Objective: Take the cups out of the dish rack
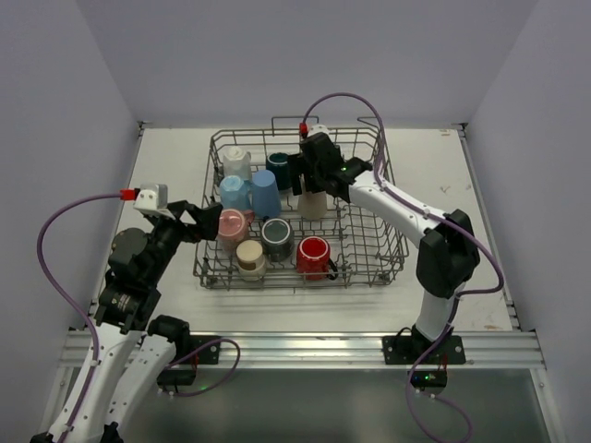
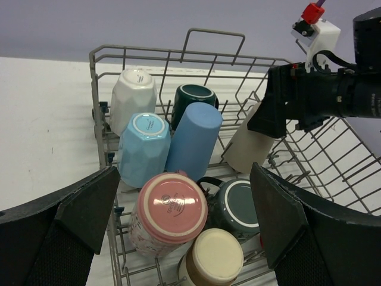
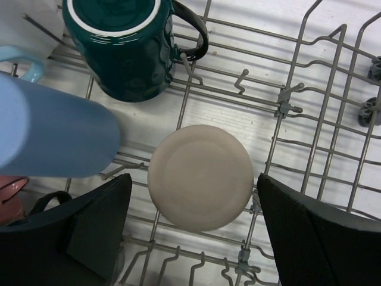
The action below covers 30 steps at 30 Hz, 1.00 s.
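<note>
The grey wire dish rack [image 1: 399,242] holds several upside-down cups. My right gripper [image 3: 195,196] is open and hangs over the beige cup [image 3: 200,176], one finger on each side with gaps showing. A dark teal mug [image 3: 122,50] and a blue cup [image 3: 53,134] lie just beyond it. At the rack's left edge my left gripper [image 2: 184,196] is open, and between its fingers I see the pink cup [image 2: 172,208], a cream cup [image 2: 215,256] and a dark grey mug [image 2: 241,205]. From above, the right gripper [image 1: 309,175] is mid-rack and the left gripper [image 1: 205,224] is beside the pink cup [image 1: 231,224].
A white cup [image 1: 236,162] and a light blue cup [image 1: 233,192] stand at the rack's back left, and a red mug [image 1: 313,256] at the front. Upright tines and the raised loop handle [image 1: 294,120] surround the cups. White table [image 1: 443,185] lies to the rack's right.
</note>
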Each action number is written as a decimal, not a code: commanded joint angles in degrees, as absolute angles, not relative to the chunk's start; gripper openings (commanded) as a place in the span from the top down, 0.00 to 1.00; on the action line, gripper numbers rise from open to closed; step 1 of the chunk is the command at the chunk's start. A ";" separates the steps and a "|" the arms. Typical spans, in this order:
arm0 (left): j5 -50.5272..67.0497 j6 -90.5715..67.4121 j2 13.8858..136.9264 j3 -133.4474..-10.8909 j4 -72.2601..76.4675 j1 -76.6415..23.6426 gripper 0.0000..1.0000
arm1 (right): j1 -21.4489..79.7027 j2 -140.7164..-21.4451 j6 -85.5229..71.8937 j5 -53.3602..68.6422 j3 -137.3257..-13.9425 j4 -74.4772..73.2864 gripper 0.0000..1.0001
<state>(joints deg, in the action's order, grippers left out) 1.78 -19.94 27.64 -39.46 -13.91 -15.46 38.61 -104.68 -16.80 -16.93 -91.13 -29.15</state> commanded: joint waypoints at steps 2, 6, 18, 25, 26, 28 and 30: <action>2.37 -19.51 27.60 -39.02 -12.48 -15.82 0.00 | 38.85 -107.31 -16.08 -21.53 -95.36 -28.56 0.14; 2.46 -19.42 27.86 -39.02 -12.39 -15.82 0.00 | 38.76 -108.11 -16.08 -21.88 -95.62 -28.21 0.35; 12.03 -25.21 33.92 -45.33 -10.02 -16.17 0.00 | 38.85 -84.83 -17.05 -19.25 -86.84 -16.88 0.64; 25.20 -35.67 39.28 -52.20 -7.65 -16.17 0.00 | 36.13 -73.58 -30.82 -3.02 -77.72 -4.01 0.69; 26.53 -38.64 40.07 -52.47 -6.95 -16.17 0.00 | 34.73 -71.91 -36.51 3.02 -73.34 -1.00 0.69; 29.86 -42.08 40.60 -52.56 -6.07 -16.17 0.00 | 33.58 -67.51 -42.25 8.50 -68.75 9.08 0.69; 31.37 -47.53 40.61 -51.25 -3.62 -16.17 0.00 | 32.52 -65.49 -49.55 13.43 -63.38 14.13 0.72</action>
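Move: Just below the open right fingers stands the upturned beige cup, its middle about 1 cm ahead and 4 cm down. The blue cup is roughly 12 cm to its left and level with it. The dark green mug lies some 7 cm ahead and 8 cm left of the right hand, the grey mug about 10 cm back and 9 cm left, both some 6 cm down. From the left hand, the beige cup is about 18 cm ahead, 21 cm right and 16 cm down. Easing forward and down a centimetre or so, the right hand pinches the beige cup by its sides at the base end, then lifts it some 23 cm while drawing back about 8 cm, rolling nearly 50 degrees, left side up. The open left hand swings about 8 cm right, rises some 6 cm and turns clockwise, towards the rising cup. ##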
